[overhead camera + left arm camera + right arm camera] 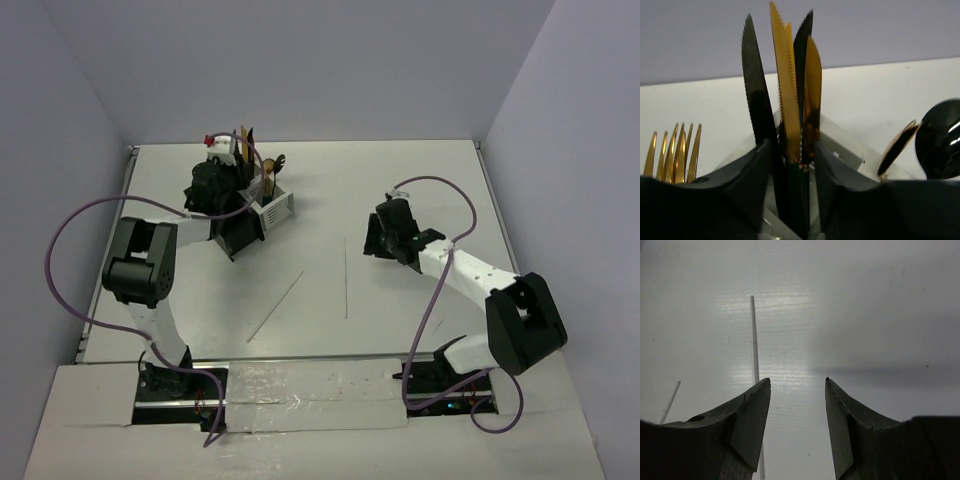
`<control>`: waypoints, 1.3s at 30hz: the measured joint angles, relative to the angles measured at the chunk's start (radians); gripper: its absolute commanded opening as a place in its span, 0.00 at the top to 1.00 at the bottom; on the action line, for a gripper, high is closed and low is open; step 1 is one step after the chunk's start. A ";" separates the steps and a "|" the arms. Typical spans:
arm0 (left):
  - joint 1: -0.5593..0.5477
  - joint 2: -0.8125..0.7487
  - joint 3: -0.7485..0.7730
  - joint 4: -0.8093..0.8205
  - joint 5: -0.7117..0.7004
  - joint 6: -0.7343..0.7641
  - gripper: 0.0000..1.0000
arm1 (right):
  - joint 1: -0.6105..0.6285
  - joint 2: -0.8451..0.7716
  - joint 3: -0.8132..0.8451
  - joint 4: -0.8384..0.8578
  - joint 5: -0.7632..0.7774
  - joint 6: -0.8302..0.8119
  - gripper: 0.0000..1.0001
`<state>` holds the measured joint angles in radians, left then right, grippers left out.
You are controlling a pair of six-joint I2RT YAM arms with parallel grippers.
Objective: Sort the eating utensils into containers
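Note:
Several knives (790, 90) with gold and black blades stand upright, their dark handles between the fingers of my left gripper (792, 145). Its jaws are apart, with a thin gap on each side of the handles. The knives stand in the containers, a white caddy (278, 208) joined to a black one (240, 238). Gold forks (675, 152) stand to the left and spoons (940, 140) to the right. Two pale chopsticks (346, 278) (275, 305) lie on the table. My right gripper (797, 382) hovers open and empty over the table, one chopstick (754, 340) running just by its left finger.
Grey walls close the table (420, 190) at the back and on both sides. The left arm's purple cable (60, 250) loops out to the left. A second chopstick end (671, 401) shows at the far left of the right wrist view.

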<state>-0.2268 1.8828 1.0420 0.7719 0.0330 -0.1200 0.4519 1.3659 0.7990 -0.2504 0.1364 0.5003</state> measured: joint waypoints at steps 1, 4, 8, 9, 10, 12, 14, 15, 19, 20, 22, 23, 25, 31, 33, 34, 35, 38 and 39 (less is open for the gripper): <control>0.001 -0.002 -0.013 -0.001 -0.003 -0.005 0.43 | 0.008 0.016 0.010 -0.014 -0.001 0.000 0.45; 0.002 -0.015 -0.029 -0.011 -0.006 -0.013 0.32 | 0.040 0.064 0.054 -0.053 -0.006 0.000 0.44; 0.006 -0.074 -0.031 -0.071 -0.014 -0.030 0.27 | 0.091 0.148 0.125 -0.091 -0.005 -0.002 0.44; 0.008 -0.095 -0.031 -0.091 -0.016 -0.032 0.27 | 0.103 0.168 0.142 -0.098 -0.007 -0.002 0.44; 0.009 -0.126 -0.031 -0.122 -0.026 -0.033 0.26 | 0.113 0.190 0.159 -0.104 -0.010 -0.003 0.43; 0.013 -0.188 -0.030 -0.180 -0.048 -0.032 0.25 | 0.130 0.228 0.184 -0.119 -0.019 -0.004 0.43; 0.015 -0.268 -0.023 -0.273 -0.078 -0.022 0.21 | 0.143 0.275 0.216 -0.144 -0.026 -0.005 0.43; 0.018 -0.305 -0.015 -0.320 -0.089 -0.014 0.20 | 0.150 0.303 0.236 -0.159 -0.024 -0.006 0.44; 0.040 -0.466 0.016 -0.539 -0.116 0.039 0.16 | 0.170 0.398 0.285 -0.215 -0.016 -0.011 0.44; 0.053 -0.514 0.011 -0.592 -0.113 0.053 0.15 | 0.174 0.413 0.287 -0.228 -0.014 -0.011 0.44; 0.091 -0.617 -0.036 -0.661 -0.109 0.085 0.13 | 0.185 0.421 0.296 -0.243 -0.009 -0.013 0.46; 0.113 -0.667 -0.067 -0.693 -0.108 0.104 0.12 | 0.193 0.426 0.298 -0.249 -0.004 -0.014 0.48; 0.153 -0.769 -0.140 -0.736 -0.112 0.142 0.10 | 0.208 0.442 0.318 -0.273 0.010 -0.014 0.54; 0.222 -0.927 -0.257 -0.919 -0.113 0.235 0.10 | 0.229 0.474 0.353 -0.281 0.017 -0.008 1.00; 0.248 -0.946 -0.293 -0.960 -0.110 0.254 0.10 | 0.229 0.470 0.346 -0.270 0.016 0.000 1.00; 0.259 -0.956 -0.312 -0.977 -0.112 0.260 0.10 | 0.229 0.464 0.338 -0.262 0.015 0.001 1.00; 0.267 -0.965 -0.329 -0.997 -0.114 0.264 0.10 | 0.229 0.456 0.326 -0.250 0.013 0.001 1.00; 0.279 -0.981 -0.360 -1.043 -0.128 0.268 0.10 | 0.229 0.428 0.290 -0.211 0.016 0.002 1.00; 0.281 -0.988 -0.367 -1.054 -0.133 0.267 0.10 | 0.229 0.417 0.276 -0.200 0.024 0.003 1.00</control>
<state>0.0544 0.8944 0.6746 -0.2817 -0.1001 0.1474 0.6811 1.7832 1.0748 -0.4503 0.1604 0.5030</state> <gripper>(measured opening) 0.901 0.018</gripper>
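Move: Roughly 7 cm to the right hand's left, some 5 cm back and 8 cm below it, lies the middle of the straight chopstick, running fore and aft; the slanted chopstick is about 27 cm left and 14 cm back. From the left hand, among the standing knives, the white container's middle is about 5 cm back, 4 cm right; the black container 10 cm back, 5 cm left; the straight chopstick 27 cm back, 27 cm right. Swinging left and down about 7 cm each way onto the straight chopstick, the right hand tips some 20 degrees further down, then shuts its half-open fingers and pinches the stick somewhat beyond its middle. Meanwhile the left fingers open wide around the knives and withdraw, arching up about 12 cm and down again as the hand travels some 23 cm back and 17 cm left past the black container. ##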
